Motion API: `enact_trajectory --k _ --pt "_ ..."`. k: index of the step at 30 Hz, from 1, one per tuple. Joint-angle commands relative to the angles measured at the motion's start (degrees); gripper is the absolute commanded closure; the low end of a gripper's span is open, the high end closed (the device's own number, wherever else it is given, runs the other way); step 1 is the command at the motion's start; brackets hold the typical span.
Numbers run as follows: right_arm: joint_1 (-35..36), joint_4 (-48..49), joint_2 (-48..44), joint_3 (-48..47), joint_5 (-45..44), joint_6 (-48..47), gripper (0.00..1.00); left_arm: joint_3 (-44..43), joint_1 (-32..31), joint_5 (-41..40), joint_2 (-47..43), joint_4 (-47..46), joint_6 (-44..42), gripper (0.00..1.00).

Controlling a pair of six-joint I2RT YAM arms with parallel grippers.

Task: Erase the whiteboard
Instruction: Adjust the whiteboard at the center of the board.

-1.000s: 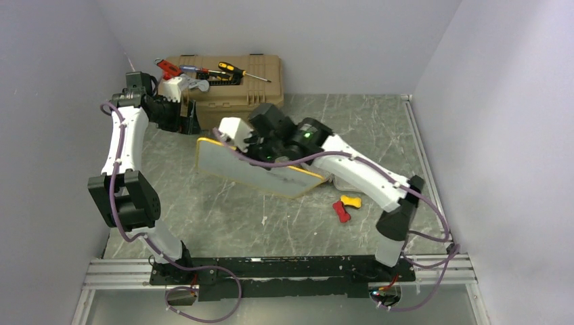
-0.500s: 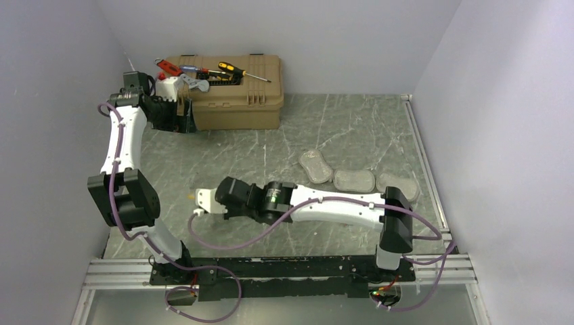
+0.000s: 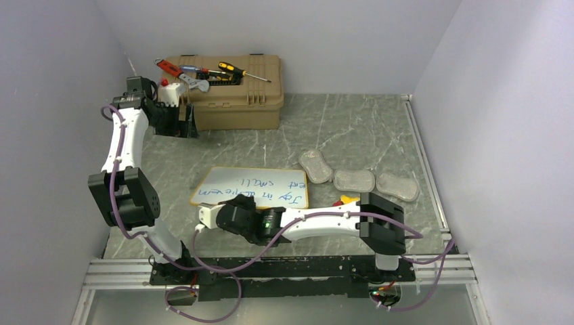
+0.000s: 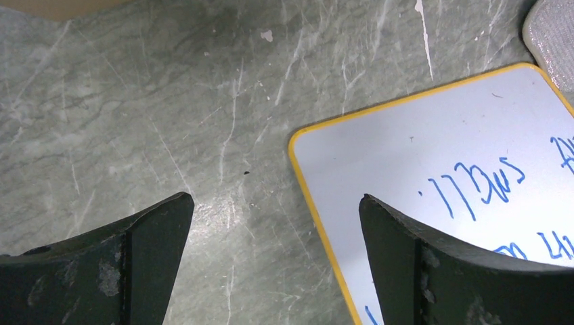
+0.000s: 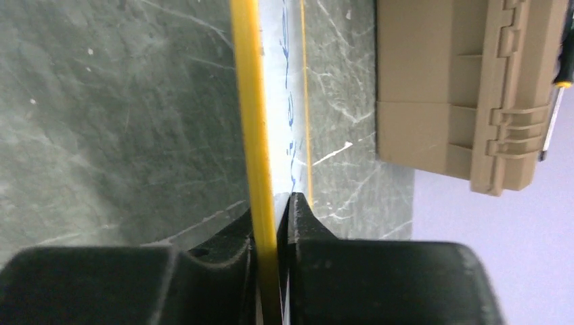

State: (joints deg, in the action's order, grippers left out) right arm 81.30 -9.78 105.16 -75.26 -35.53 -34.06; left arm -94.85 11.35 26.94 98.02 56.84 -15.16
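The whiteboard (image 3: 250,187) is held tilted over the grey table near the front, its orange-yellow frame around blue handwriting. My right gripper (image 3: 230,206) reaches low from the right and is shut on the board's near edge. The right wrist view shows the jaws (image 5: 277,203) clamped on the yellow frame (image 5: 247,101), with the board seen edge-on. My left gripper (image 3: 183,122) hangs open at the back left beside the toolbox. In the left wrist view, that gripper (image 4: 274,200) holds nothing, and the whiteboard (image 4: 440,149) shows a corner below and beyond it.
A tan toolbox (image 3: 233,91) with screwdrivers and a wrench on its lid stands at the back left, and the toolbox (image 5: 467,88) also fills the right wrist view's right side. Three grey pads (image 3: 353,180) lie right of the board. A small red and yellow item (image 3: 345,200) sits by the right arm.
A second ago the board was tilted up farther back under the right arm. Now it is held tilted nearer the front with its writing showing, and the right arm reaches low to the near left. The left arm barely moved.
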Motion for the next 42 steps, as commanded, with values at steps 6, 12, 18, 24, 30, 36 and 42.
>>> enact_trajectory --k 6,12,18,24,30,36,42 --pt "-0.36 7.68 2.52 5.56 23.96 25.89 0.55 2.79 -0.21 2.73 -0.71 1.15 -0.97 0.01" --pt "-0.35 7.07 0.96 8.31 23.41 29.25 0.45 4.16 -0.59 2.89 -0.75 0.92 -1.66 0.01" --pt "-0.35 5.21 -0.4 9.89 23.23 31.1 0.42 4.94 -0.79 3.23 -0.72 1.12 -2.34 0.01" --pt "-0.48 3.34 -1.12 10.02 21.56 33.87 0.0 6.02 -1.05 3.2 -0.81 1.25 -2.9 0.01" --pt "-7.08 -2.35 -4.29 5.3 15.74 42.22 0.0 6.37 -1.11 2.68 -1.12 0.79 -2.82 0.01" --pt "-25.53 -8.38 -7.4 0.63 20.81 53.89 0.0 8.51 -1.08 -0.49 -2.98 -1.7 -1.85 0.01" --pt "-36.92 -21.95 -2.96 -8.28 9.33 62.73 0.0 11.33 -0.73 -6.42 -5.68 -5.25 -1.74 0.01"
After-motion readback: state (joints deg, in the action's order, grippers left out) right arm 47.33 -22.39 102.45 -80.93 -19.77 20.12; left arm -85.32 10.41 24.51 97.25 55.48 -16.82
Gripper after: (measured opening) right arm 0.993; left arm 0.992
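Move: The right hand still grips the raised near edge of the tilted whiteboard; its middle lies about 8 cm ahead, 4 cm right and 6 cm below the grip. One grey pad sits beyond the board's right side, some 14 cm ahead and 22 cm right of this hand; the yellow eraser is about 4 cm ahead and 32 cm right, both around 11 cm lower. From the left hand the whiteboard is roughly 13 cm back, 18 cm right and 11 cm below. Still on the whiteboard's near edge at first, the right fingers open in stages as the hand sinks about 10 cm, draws back 7 cm and tips more steeply down, letting go. Wide open, it then sweeps quickly forward over the board to its far right part, also going right and rising, turning clockwise. The open left hand sinks about 5 cm and eases back, touching nothing. ##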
